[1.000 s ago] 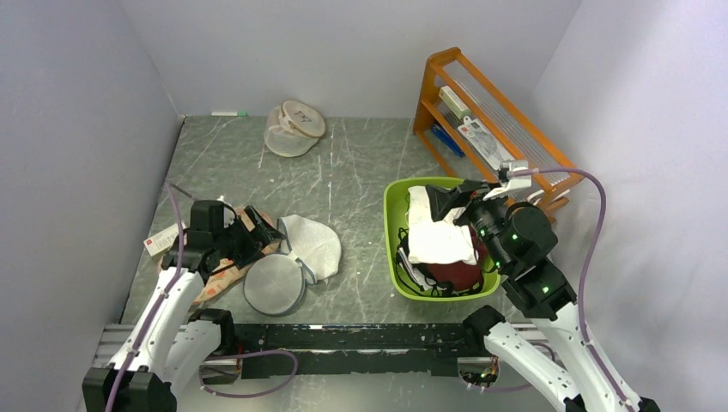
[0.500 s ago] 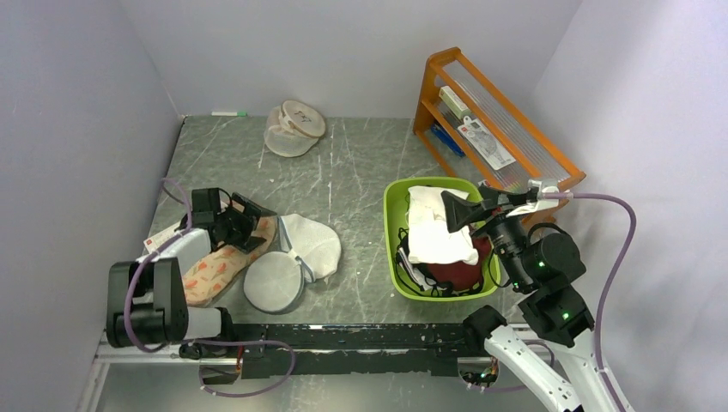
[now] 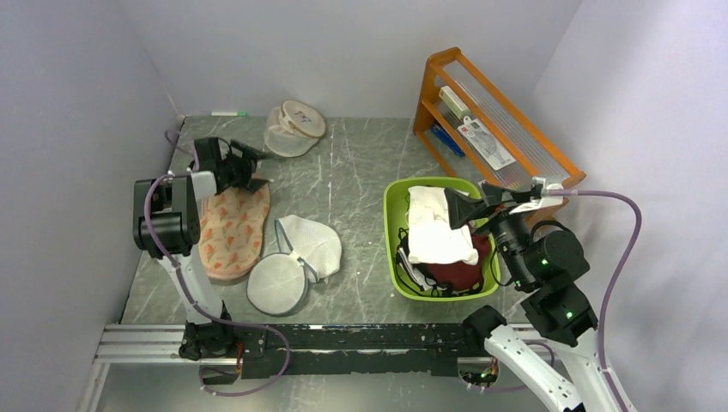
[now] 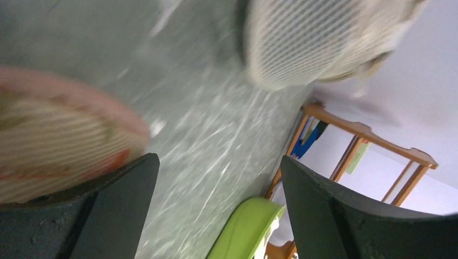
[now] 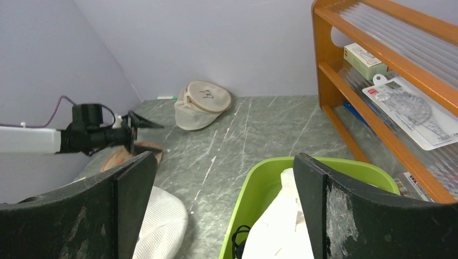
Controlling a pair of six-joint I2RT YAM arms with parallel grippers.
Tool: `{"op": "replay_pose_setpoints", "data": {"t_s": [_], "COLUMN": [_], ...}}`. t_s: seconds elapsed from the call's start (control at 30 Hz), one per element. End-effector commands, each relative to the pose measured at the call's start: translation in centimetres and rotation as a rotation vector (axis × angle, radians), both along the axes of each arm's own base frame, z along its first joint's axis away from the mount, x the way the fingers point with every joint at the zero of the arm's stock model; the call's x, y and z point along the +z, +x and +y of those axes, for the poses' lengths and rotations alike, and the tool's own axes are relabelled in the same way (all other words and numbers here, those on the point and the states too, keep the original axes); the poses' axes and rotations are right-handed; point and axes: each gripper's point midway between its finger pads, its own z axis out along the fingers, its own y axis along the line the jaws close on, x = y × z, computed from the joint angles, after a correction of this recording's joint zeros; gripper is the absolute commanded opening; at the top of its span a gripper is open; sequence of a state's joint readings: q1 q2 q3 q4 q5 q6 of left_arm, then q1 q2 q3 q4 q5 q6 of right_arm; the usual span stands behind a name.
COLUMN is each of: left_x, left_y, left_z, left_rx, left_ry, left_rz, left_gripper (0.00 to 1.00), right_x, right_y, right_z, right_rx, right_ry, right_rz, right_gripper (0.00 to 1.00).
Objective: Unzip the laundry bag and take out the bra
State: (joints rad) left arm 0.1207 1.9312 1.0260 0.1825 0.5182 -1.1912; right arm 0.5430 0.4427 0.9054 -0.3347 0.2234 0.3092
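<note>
The laundry bag (image 3: 294,129), a round cream mesh clamshell with a small dark mark on its face, lies at the back of the table; it is also in the left wrist view (image 4: 318,43) and the right wrist view (image 5: 202,102). The bra is hidden. My left gripper (image 3: 256,166) hovers open in front and to the left of the bag, apart from it, with nothing between its fingers (image 4: 113,210). My right gripper (image 3: 474,202) hangs open and empty over the green basin's (image 3: 393,249) back part, its fingers (image 5: 129,199) wide apart.
A pink patterned bag (image 3: 232,227) and a white mesh bag with a grey disc (image 3: 292,266) lie front left. The basin holds a white folded cloth (image 3: 438,232) and a dark maroon cloth (image 3: 455,275). An orange rack (image 3: 489,112) stands at the back right.
My left arm has swung from the front left, over the pink bag, back toward the laundry bag. The right gripper rose a little, high above the basin's cloths, then held nearly still. Both stayed open.
</note>
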Motion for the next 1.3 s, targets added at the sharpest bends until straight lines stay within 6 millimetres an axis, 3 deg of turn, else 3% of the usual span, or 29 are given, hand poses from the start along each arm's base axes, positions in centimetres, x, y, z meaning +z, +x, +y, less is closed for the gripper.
{"op": "replay_pose_setpoints", "data": {"t_s": [0.0,0.13,0.23,0.4,0.53,0.67,0.8,0.87,0.93,1.0,1.1,1.17,1.2,1.27], "left_x": [5.9,9.9,10.2,6.4,4.2,2.2,0.3,-1.8,-3.2,-3.3,-0.3,2.9,5.5,8.1], "left_y": [3.9,1.7,-1.6,-7.4,-9.3,-7.8,-3.0,-1.2,0.6,2.6,5.7,6.0,5.7,4.8], "left_z": [0.9,1.8,2.5,4.4,4.8,4.8,6.9,8.4,9.2,10.0,10.2,9.6,9.2,8.3], "left_rx": [-0.117,-0.14,-0.135,-0.124,-0.093,-0.069,-0.073,-0.056,-0.056,-0.073,-0.141,-0.155,-0.15,-0.142], "left_ry": [0.148,0.297,0.384,0.478,0.459,0.381,0.381,0.38,0.349,0.373,0.443,0.458,0.46,0.469], "left_rz": [-0.161,-0.248,-0.242,-0.032,0.003,0.014,0.111,0.181,0.18,0.136,-0.011,-0.079,-0.134,-0.193], "left_gripper": [0.95,0.95,0.95,0.95,0.95,0.95,0.95,0.95,0.95,0.95,0.95,0.95,0.95,0.95], "right_x": [1.2,0.8,0.1,-0.6,-0.5,-0.4,0.5,1.8,2.3,4.2,4.9,4.9,4.8,4.4], "right_y": [-1.0,-1.1,-0.6,0.4,0.9,0.7,-0.2,-1.0,-1.6,-2.6,-3.2,-3.3,-3.2,-2.7], "right_z": [-1.2,-1.5,-1.3,-0.1,1.0,1.5,0.5,-0.5,-1.1,-2.1,-3.0,-3.3,-3.3,-3.1], "right_rx": [-0.027,-0.038,-0.041,-0.013,0.02,0.054,0.026,0.006,-0.005,-0.021,-0.05,-0.061,-0.063,-0.067], "right_ry": [0.005,0.002,-0.006,-0.01,0.004,0.023,0.023,0.032,0.027,0.035,0.02,0.009,0.002,-0.006], "right_rz": [-0.025,-0.028,-0.018,0.005,0.019,0.026,0.02,-0.003,-0.022,-0.07,-0.089,-0.084,-0.078,-0.066], "right_gripper": [1.0,1.0,1.0,1.0,1.0,1.0,1.0,1.0,1.0,1.0,1.0,1.0,1.0,1.0]}}
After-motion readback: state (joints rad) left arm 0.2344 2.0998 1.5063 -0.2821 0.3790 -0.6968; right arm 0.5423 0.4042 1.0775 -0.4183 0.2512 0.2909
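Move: The patterned laundry bag lies lengthwise behind the left hand, its middle about 16 cm back, 7 cm to the left and 4 cm lower, its far end close by the fingers. From that hand the mesh basket sits about 11 cm farther out and 10 cm right; the white mesh pouch is some 21 cm back and 14 cm right. From the right hand, the laundry bag's middle is roughly 60 cm left, 10 cm ahead and 36 cm below. Finish the left gripper's forward sweep, lift it about 13 cm while drawing it back over the laundry bag, then lower it and sweep forward again some 14 cm, bearing left, to push the bag outward. Keep its fingers wide open and roll its left side up about 25 degrees. Late on, raise the empty right gripper, easing it back and right. ##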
